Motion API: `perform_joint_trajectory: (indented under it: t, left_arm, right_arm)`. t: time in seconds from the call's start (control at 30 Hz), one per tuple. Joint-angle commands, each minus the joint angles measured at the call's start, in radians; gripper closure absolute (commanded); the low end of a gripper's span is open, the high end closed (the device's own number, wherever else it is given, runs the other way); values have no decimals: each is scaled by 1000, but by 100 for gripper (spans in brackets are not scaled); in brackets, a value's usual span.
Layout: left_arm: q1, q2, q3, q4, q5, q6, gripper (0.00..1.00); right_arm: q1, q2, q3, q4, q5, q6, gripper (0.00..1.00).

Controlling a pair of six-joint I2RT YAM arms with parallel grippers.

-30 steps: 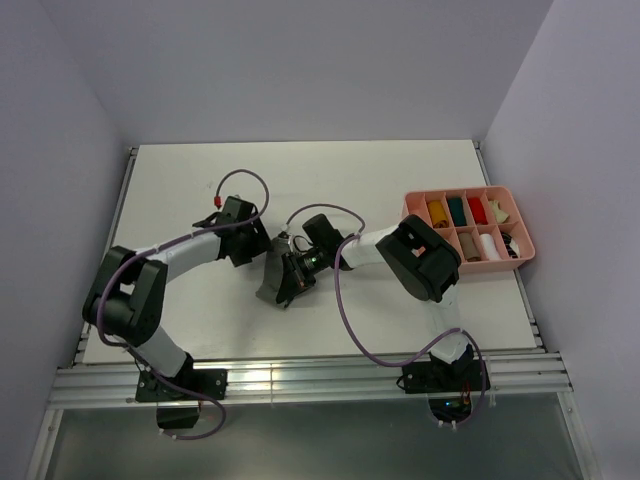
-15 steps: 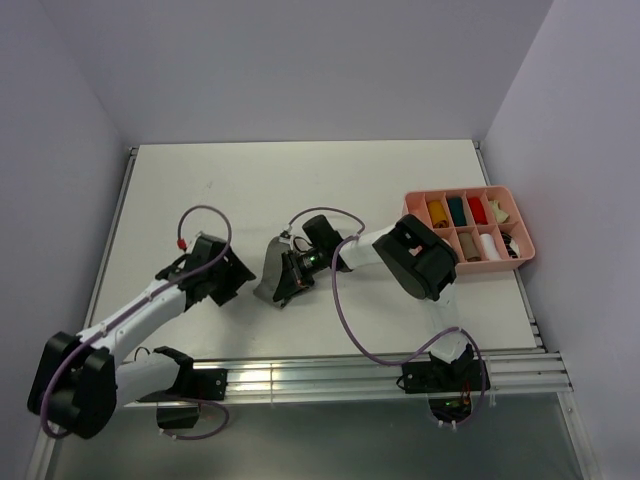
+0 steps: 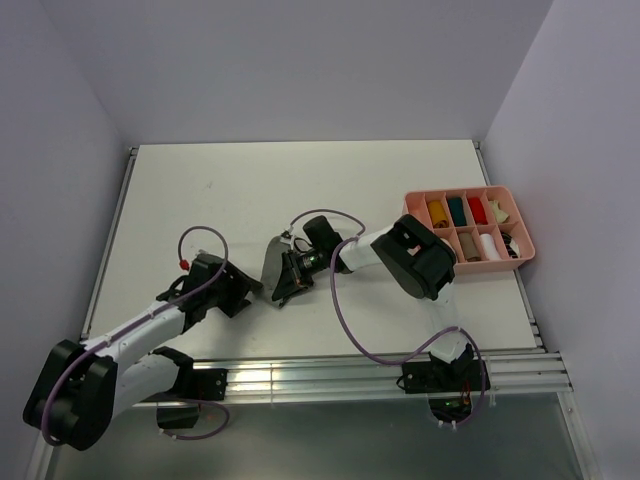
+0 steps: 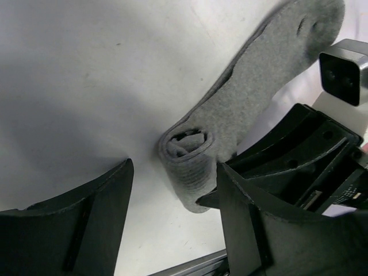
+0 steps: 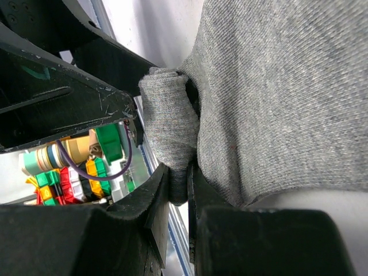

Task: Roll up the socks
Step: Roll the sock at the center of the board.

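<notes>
One grey sock (image 3: pixel 274 258) lies mid-table, its near end rolled into a tight coil (image 4: pixel 188 150) and the flat rest (image 4: pixel 276 63) trailing away. My right gripper (image 3: pixel 284 290) is shut on that coil; in the right wrist view its gripper (image 5: pixel 179 187) pinches the rolled end (image 5: pixel 168 118) between both fingers. My left gripper (image 3: pixel 250 292) stands open just left of the coil. In the left wrist view that gripper (image 4: pixel 172 224) straddles bare table, with the coil just ahead of it and close to its right finger (image 4: pixel 244 218).
A pink compartment tray (image 3: pixel 522 232) holding small rolled bundles sits at the right edge of the table. The right arm's purple cable (image 3: pixel 340 300) loops over the near table. The metal rail (image 3: pixel 300 378) runs along the near edge.
The left arm has swung back from beside the sock toward the near-left, then edged right again toward the coil. The right gripper has kept its hold on the rolled end.
</notes>
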Motion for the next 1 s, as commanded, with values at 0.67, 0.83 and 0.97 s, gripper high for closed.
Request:
perform_joint_trajectory:
  t: [0.67,0.83,0.97]
  left_arm:
    - [-10,429,195,-121,-35,131,99]
    - [-17,513,413,-355,-135,226,99]
    - [-30,590,541,-476,-155,275,100]
  right_arm:
    - [13,-97,-55,-91,277,-154,69]
    - [33,-260,-130,-82,516,-221,59]
    - [82,-395,-206,-39,749,-320,52]
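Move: The gray sock's rolled end lies about 2 cm ahead of the open left hand, 3 cm to its right and some 2 cm below. The right fingers still pinch that roll, its middle level with them and about 1 cm to their left. The sock's flat part stretches forward along the board, its middle about 6 cm beyond the roll and 1 cm to the right of it. Left hand goes forward and right some 6 cm, pinching the roll; the right opens, leaving forward and right. ##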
